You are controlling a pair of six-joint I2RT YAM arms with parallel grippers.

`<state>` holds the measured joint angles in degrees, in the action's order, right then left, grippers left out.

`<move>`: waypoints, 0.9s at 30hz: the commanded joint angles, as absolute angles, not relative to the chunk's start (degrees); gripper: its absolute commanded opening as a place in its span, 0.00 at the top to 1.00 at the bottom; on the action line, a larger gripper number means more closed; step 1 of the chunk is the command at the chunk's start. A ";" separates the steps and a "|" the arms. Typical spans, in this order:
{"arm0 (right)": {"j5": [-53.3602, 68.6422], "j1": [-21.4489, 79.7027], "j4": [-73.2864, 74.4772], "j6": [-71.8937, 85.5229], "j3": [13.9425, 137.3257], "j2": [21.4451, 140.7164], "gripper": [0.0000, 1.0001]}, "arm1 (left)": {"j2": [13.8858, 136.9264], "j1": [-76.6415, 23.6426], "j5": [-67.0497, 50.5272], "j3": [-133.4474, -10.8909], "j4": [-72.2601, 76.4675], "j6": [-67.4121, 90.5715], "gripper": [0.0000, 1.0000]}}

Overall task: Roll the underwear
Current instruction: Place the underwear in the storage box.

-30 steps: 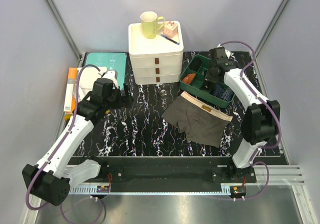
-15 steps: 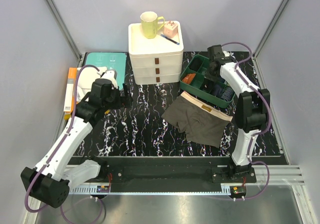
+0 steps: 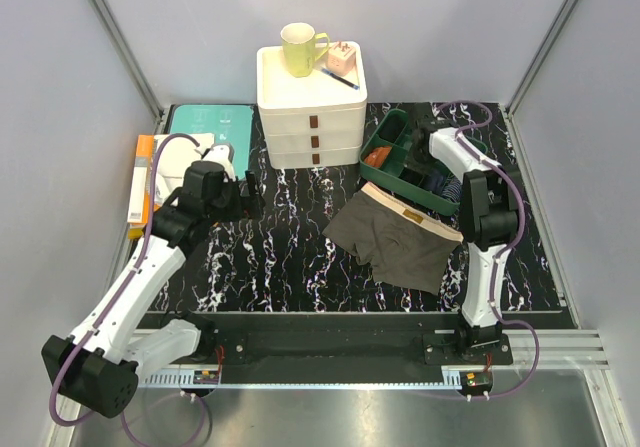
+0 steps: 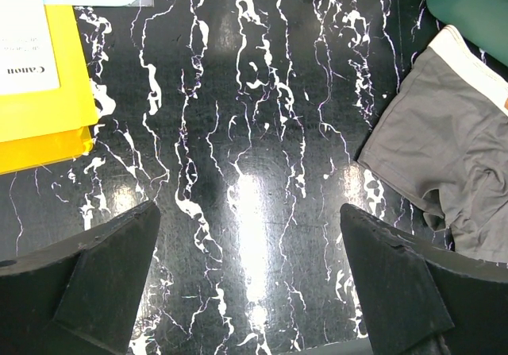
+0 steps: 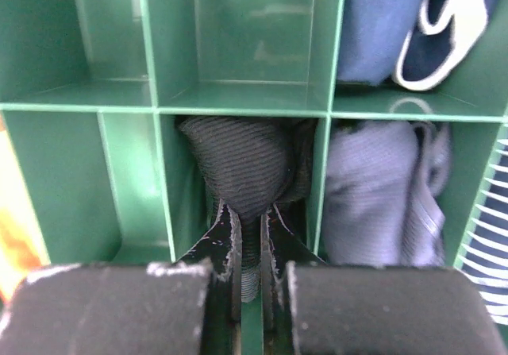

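The dark olive-brown underwear (image 3: 400,239) with a beige waistband lies flat on the black marbled table, right of centre; it also shows at the right edge of the left wrist view (image 4: 452,148). A rolled black underwear (image 5: 238,164) sits in a middle compartment of the green organizer (image 3: 395,132). My right gripper (image 5: 247,212) reaches down into that compartment, shut on the roll's lower fold. In the top view the right gripper (image 3: 432,159) is over the organizer. My left gripper (image 4: 248,212) hangs open above bare table, left of the olive pair (image 3: 250,195).
A white drawer unit (image 3: 312,107) with a yellow mug (image 3: 300,49) stands at the back. A teal box (image 3: 210,122) and yellow booklets (image 4: 40,109) lie at the left. Blue cloth bundles (image 5: 373,188) fill neighbouring compartments between the green organizer walls (image 5: 238,101).
The right arm has reached further down, its wrist shifting slightly over the organizer while the gripper stays shut. The left arm has hardly moved.
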<state>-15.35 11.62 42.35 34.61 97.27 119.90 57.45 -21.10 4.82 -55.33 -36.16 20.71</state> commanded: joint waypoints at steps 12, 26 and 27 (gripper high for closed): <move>-16.97 10.99 43.15 36.39 103.18 124.81 0.90 | 56.51 -20.83 7.29 -54.58 -33.66 18.98 0.01; -14.77 10.99 44.82 33.05 108.63 116.55 0.33 | 56.07 -20.83 8.00 -54.23 -33.75 18.37 0.01; -13.72 10.99 44.82 32.26 109.07 115.93 0.30 | 55.90 -20.83 8.00 -54.23 -33.75 18.28 0.01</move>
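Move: My right hand holds the rolled black underwear, already inside its near-row compartment of the storage box; the compartment's middle lies about 1 cm ahead and 3 cm below. At about that same height, the orange cloth is some 10 cm left and 4 cm ahead, the purple-grey roll 6 cm right and 2 cm back, and the navy garment 9 cm right and 6 cm ahead. From my left hand the compartment is roughly 20 cm ahead, 40 cm right and 17 cm below. I press the pinched black roll the last 1.5 cm or so down into its compartment with my right hand, easing slightly forward, and pause there. Then I open the fingers to about two-thirds, let go, and lift about 3 cm while drifting another centimetre forward, the fingers staying spread over the roll. ##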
